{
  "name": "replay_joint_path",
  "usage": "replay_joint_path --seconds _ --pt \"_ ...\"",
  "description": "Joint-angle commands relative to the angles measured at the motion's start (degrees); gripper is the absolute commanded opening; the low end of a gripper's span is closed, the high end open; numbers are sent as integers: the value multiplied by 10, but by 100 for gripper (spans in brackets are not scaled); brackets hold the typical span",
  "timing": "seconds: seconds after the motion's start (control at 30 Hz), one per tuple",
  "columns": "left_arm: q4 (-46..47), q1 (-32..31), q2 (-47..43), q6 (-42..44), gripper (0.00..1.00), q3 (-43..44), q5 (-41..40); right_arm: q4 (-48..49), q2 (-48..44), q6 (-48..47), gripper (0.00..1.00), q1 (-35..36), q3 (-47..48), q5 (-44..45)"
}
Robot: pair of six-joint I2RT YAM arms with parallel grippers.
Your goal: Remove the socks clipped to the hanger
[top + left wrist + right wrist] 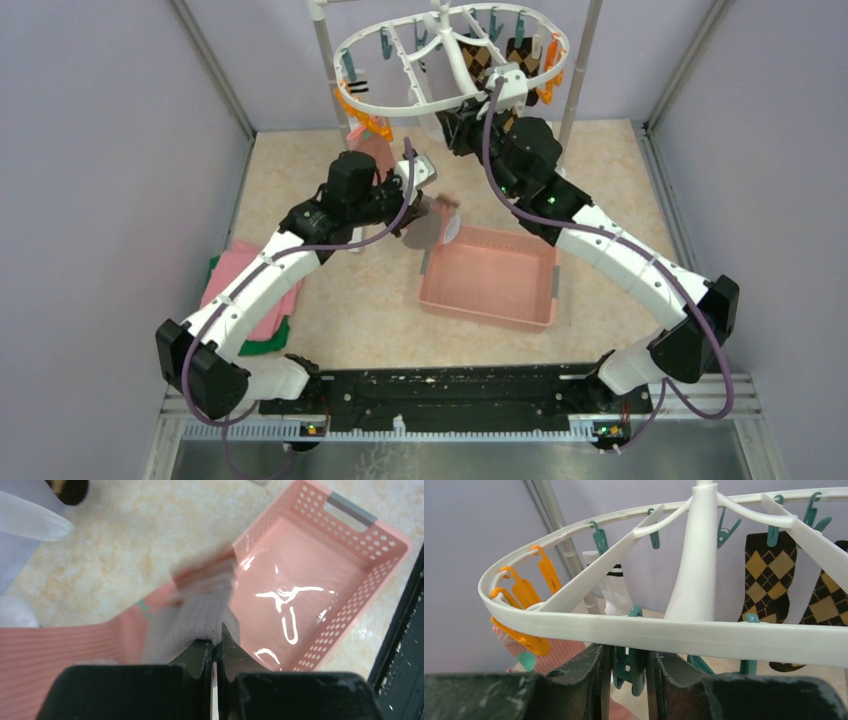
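Note:
The white oval hanger (352, 42) hangs at the back, its near rim (724, 639) crossing right in front of the right wrist camera. My right gripper (456, 126) (629, 653) is shut on a teal clip (637, 674) that dangles under that rim. A brown-tan argyle pair (771, 570) and a white sock with black stripes (615, 586) are still clipped on. A pink sock (377, 150) (50, 655) hangs by the orange clips (526, 594). My left gripper (432, 212) (216, 641) is shut on a grey-brown sock (428, 234) (195, 615) at the basket's left rim.
The pink perforated basket (490, 312) (370, 555) stands on the floor at the centre right. Folded pink and green cloths (240, 275) lie at the left. Two upright metal poles (328, 75) (580, 80) flank the hanger. Grey walls close in both sides.

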Motion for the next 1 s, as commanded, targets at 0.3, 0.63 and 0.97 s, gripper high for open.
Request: replay_joint_path --seconds 0.3,0.63,0.97 --pt "-1 -78 20 -11 8 4 64 -15 -25 29 0 -12 2 -25" --pt "-43 -92 28 4 99 19 138 -23 -38 44 0 -12 -14 -22" --pt "-192 -67 -81 48 99 97 -53 -29 -62 37 0 -17 -33 15"
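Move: The left gripper already holds the grey sock, pulled free of its clip. The pink basket's middle lies about 18 cm to this hand's right, roughly level with it fore-and-aft and some 25 cm below. The hanging dotted pink sock is about 8 cm ahead of this hand, 3 cm to the left and 8 cm lower. From the right gripper, the basket is about 9 cm right, 6 cm back and 40 cm down. Swing the left gripper back about 7 cm and right some 6 cm, dipping about 4 cm and turning the wrist clockwise, and open the fingers wide late in the swing to let go of the grey sock. Then ease back a little farther, lifting up and left about 4 cm. Keep the right fingers on the teal hanger clip, letting that hand sink and draw back slightly to the right. ##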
